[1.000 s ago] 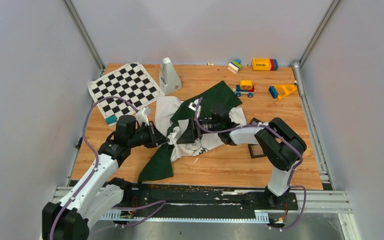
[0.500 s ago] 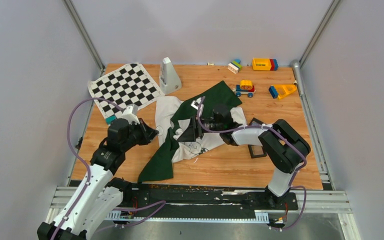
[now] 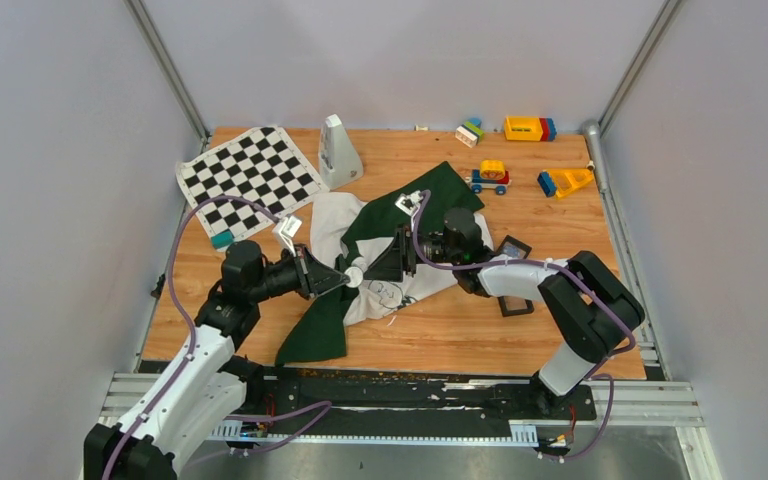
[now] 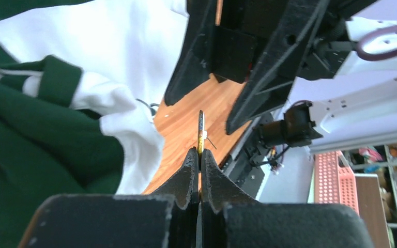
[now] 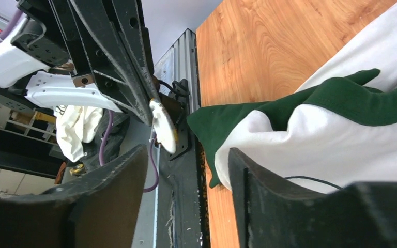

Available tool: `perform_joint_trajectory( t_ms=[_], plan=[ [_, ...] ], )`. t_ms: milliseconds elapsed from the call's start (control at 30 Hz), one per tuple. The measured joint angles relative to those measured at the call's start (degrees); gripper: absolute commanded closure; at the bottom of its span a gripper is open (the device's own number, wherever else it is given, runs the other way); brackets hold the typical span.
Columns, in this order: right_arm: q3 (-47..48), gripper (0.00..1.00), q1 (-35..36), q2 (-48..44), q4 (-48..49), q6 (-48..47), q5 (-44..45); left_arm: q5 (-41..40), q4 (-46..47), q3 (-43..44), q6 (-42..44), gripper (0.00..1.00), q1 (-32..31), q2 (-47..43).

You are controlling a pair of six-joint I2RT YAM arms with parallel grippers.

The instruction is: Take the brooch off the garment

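The garment [image 3: 415, 205], a white T-shirt with dark green sleeves, lies crumpled mid-table; it also shows in the left wrist view [image 4: 108, 62] and the right wrist view [image 5: 341, 129]. My left gripper [image 3: 345, 277] is shut on the brooch [image 4: 200, 129], a thin gold piece seen edge-on sticking out past the fingertips [image 4: 192, 160]. In the right wrist view the brooch [image 5: 163, 126] is a pale yellowish oval, apart from the cloth. My right gripper [image 3: 385, 265] is open and empty [image 5: 188, 170], facing the left gripper, with its right finger in the air above the white cloth.
A small black square tray [image 3: 515, 301] lies right of the garment. A chequered mat [image 3: 250, 175], a white wedge-shaped object [image 3: 338, 150] and a teal block [image 3: 222, 240] are at back left. Toy blocks [image 3: 528, 128] and a toy car [image 3: 489, 177] are at back right.
My left gripper drew back to the left, then came forward to the right again. It now holds the brooch near the right gripper. The right arm shifted slightly right.
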Motion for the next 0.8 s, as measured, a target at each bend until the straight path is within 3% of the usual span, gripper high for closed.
perform_joint_trajectory(
  t_ms=[167, 500, 800],
  plan=[
    [0.0, 0.57, 0.02, 0.0, 0.96, 0.94, -1.09, 5.11, 4.98, -0.48, -1.42, 1.0, 0.0, 0.26],
    [0.0, 0.7, 0.02, 0.02, 5.46, 3.23, -4.79, 6.95, 6.97, -0.63, -2.36, 1.0, 0.0, -0.17],
    [0.0, 0.72, 0.04, 0.04, 8.07, 4.94, -7.26, 8.37, 8.74, -0.63, -2.73, 1.0, 0.0, 1.07]
  ],
)
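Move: The brooch, already off the garment, sits in the left gripper's shut fingertips, about 1 cm ahead and 2 cm right of that hand's point, level with it. From the right hand it lies some 3 cm to the left and 1 cm back, also level. Roughly 15 cm below the right hand, the garment's main heap centres 7 cm ahead and 7 cm right; its green sleeve lies 10 cm back and 11 cm left. The brooch stays pinched in the left fingers as they lift it a good 2 cm, easing about 1 cm back and 1 cm right towards the right fingertips. The right hand, pointing left at it, rises about 2.5 cm and draws back 2 cm, narrowing its fingers from well open to roughly a quarter open about the brooch's free edge; whether they touch it can't be seen. ##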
